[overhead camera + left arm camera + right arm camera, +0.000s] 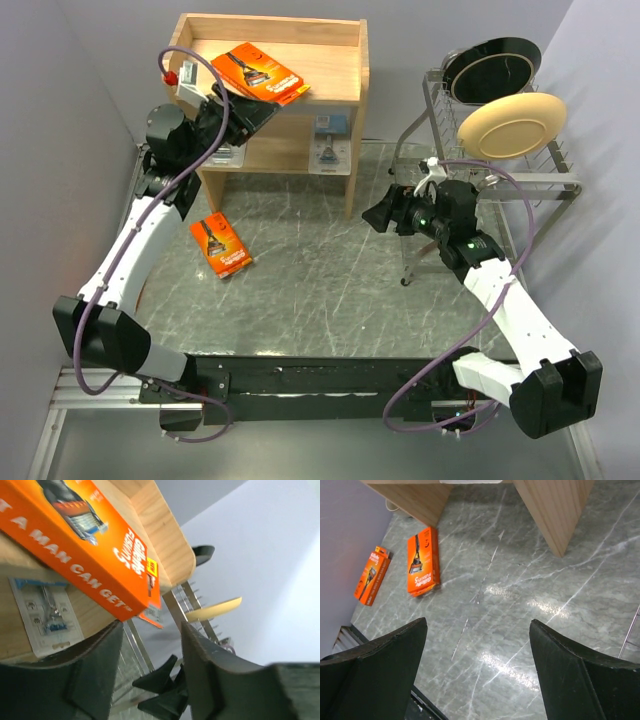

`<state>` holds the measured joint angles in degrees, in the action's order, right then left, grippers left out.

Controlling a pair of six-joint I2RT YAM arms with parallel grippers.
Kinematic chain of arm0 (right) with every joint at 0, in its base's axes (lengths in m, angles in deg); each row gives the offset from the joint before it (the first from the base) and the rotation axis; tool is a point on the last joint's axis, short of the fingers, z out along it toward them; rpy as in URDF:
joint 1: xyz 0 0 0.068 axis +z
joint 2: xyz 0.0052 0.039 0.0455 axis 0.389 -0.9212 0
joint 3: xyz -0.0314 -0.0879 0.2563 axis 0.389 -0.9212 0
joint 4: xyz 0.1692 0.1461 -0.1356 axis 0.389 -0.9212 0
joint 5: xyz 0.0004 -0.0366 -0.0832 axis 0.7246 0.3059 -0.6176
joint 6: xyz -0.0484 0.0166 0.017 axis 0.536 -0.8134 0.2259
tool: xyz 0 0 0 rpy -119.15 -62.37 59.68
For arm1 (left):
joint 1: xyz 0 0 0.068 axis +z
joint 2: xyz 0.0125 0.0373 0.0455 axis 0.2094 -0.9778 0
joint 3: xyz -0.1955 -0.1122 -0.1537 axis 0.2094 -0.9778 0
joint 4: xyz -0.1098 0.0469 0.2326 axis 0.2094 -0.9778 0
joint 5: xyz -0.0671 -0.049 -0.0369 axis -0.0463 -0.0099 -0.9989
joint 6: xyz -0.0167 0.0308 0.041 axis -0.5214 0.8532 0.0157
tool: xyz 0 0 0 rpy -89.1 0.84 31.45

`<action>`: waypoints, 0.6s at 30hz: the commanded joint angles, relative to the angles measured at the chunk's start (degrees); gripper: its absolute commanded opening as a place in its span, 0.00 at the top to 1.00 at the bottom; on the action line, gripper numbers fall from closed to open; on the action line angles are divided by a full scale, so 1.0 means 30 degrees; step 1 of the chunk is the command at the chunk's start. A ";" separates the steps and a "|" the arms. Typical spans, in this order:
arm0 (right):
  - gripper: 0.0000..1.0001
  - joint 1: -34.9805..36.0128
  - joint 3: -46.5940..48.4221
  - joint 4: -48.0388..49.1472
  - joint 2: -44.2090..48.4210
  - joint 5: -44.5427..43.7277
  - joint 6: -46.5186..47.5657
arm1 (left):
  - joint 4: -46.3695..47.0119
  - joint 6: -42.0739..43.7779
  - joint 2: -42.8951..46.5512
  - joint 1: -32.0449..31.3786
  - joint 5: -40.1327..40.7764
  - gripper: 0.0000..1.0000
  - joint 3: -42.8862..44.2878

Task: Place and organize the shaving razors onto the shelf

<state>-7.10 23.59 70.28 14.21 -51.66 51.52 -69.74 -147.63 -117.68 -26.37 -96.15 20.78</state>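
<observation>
The wooden shelf (335,75) stands at the back left. Two orange razor packs lie skewed on its top tray, jutting over the front rim. My left gripper (250,112) (150,627) is open just below that overhanging corner, nothing between its fingers. A clear blister pack (45,612) rests against wood under the orange packs. Another blister pack (331,140) stands on the lower board. Two orange packs lie on the table, one (222,245) (422,560) in the open, one (371,575) nearer the left wall. My right gripper (378,213) (477,622) hovers open and empty over the table.
A wire dish rack (500,165) stands at the back right with a black plate (492,65) and a cream plate (512,125) (215,608). Grey walls close in on the left and right. The shelf's leg (555,515) stands ahead of the right gripper.
</observation>
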 commanded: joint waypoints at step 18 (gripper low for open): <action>0.10 -0.0810 -0.0422 0.0430 0.0260 -0.0566 -0.0389 | -0.2794 -0.2716 0.0114 0.0717 0.5488 0.77 0.2326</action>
<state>-7.86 23.20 70.33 14.21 -51.35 51.72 -77.48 -156.46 -120.11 -25.89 -82.97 24.69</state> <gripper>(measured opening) 0.902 0.239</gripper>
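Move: The top orange razor box on the shelf top lies ahead of the left hand, its middle about 10 cm out and 4 cm left, roughly level with the fingers. A second orange box lies under it, some 9 cm ahead and 1 cm left. The right-hand blue razor pack on the shelf below is about 6 cm ahead, 21 cm right and 20 cm down. From the right hand the top box is roughly 19 cm ahead, 43 cm left and 20 cm up. The left hand pushes forward about 4 cm and drifts nearly 3 cm to its left, following the near right corner of the top orange box, while the half-open fingers close to a narrow gap. On the way it rises slightly, then eases down, the wrist swinging counter-clockwise and tipping the fingers down by some 10 degrees each, until the fingertips come up against that corner at the shelf's front edge. ##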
